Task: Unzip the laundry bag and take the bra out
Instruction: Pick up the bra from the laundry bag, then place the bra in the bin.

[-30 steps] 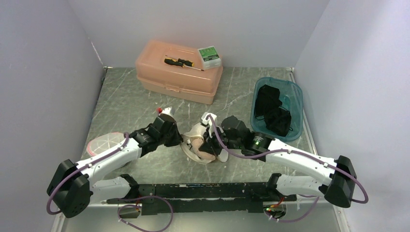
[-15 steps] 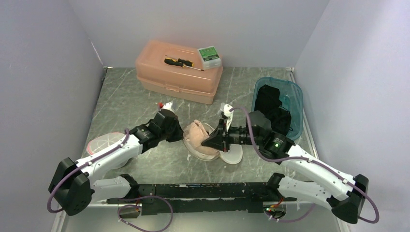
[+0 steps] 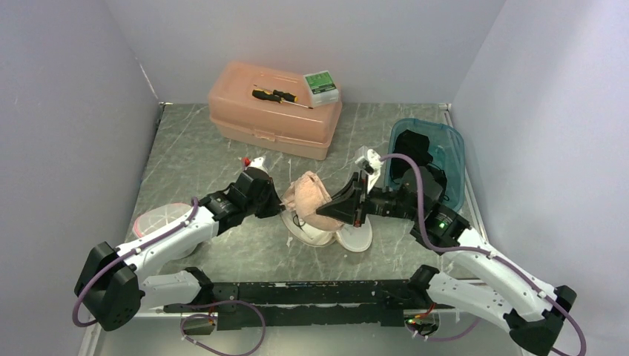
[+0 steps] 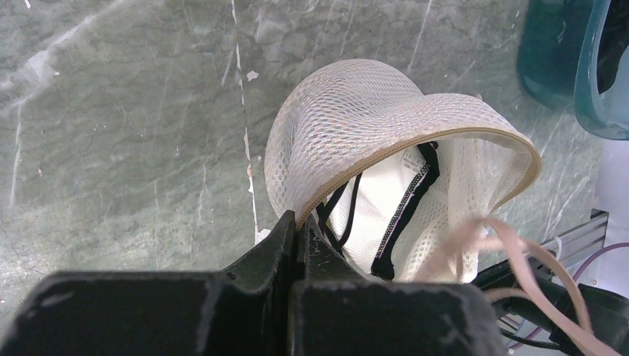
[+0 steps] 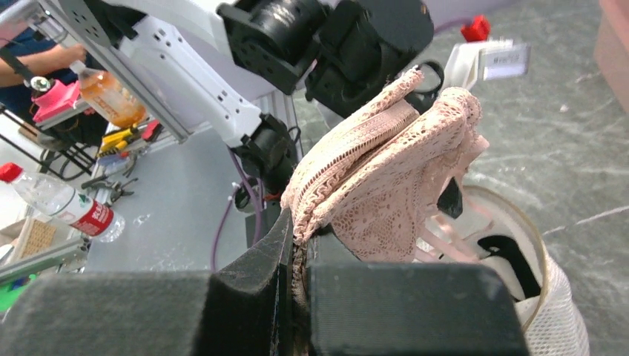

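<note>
The white mesh laundry bag lies open on the table between the two arms, and its tan-edged rim gapes. My left gripper is shut on that rim at the bag's left side. The pink lace bra hangs bunched above the bag's mouth, and my right gripper is shut on its edge. A pink strap still trails down toward the bag. Black-trimmed white fabric shows inside the bag.
A pink toolbox stands at the back, with a screwdriver and a green box on top. A teal bin with black clothes sits to the right. A pink-rimmed disc lies at the left.
My right gripper has risen, lifting the bra up out of the bag. The left gripper has stayed on the bag's rim.
</note>
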`<action>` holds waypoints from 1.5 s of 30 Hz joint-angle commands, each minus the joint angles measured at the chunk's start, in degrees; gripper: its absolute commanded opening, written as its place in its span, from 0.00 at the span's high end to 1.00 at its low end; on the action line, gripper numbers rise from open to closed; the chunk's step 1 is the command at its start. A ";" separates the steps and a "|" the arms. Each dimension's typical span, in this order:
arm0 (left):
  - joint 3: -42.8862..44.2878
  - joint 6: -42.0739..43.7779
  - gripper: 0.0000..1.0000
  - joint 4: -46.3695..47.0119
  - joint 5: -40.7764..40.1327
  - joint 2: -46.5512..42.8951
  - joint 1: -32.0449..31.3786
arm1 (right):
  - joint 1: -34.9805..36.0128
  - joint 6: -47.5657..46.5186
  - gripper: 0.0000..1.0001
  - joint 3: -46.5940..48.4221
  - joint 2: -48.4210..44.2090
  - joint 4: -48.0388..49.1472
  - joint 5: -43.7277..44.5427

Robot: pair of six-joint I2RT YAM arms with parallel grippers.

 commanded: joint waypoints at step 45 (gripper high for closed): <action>-1.72 -10.61 0.12 -12.48 -6.23 -20.46 0.13 | -40.10 -10.05 1.00 32.61 46.03 -7.58 81.29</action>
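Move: Ahead and well to the right of the right hand, which already holds the peach lace bra up, sits the blue bin: some 28 cm forward, 33 cm right, 28 cm lower. The open laundry bag lies about 13 cm ahead of that hand, 3 cm left and 27 cm down; its lid is 10 cm ahead, 11 cm right, 31 cm down. From the left hand, pinching the rim, the bag's middle is about 2 cm forward, 7 cm right and 7 cm below. Lifting the bra another 11 cm or so, the right hand swings fast forward and right, around 30 cm each way, from over the laundry bag to the blue bin, yawing clockwise some 110 degrees, then sinks nearly 20 cm from its peak with its grip kept. Meanwhile the left fingers open wide, release the bag's rim, and rise 5 cm, easing left and back. ##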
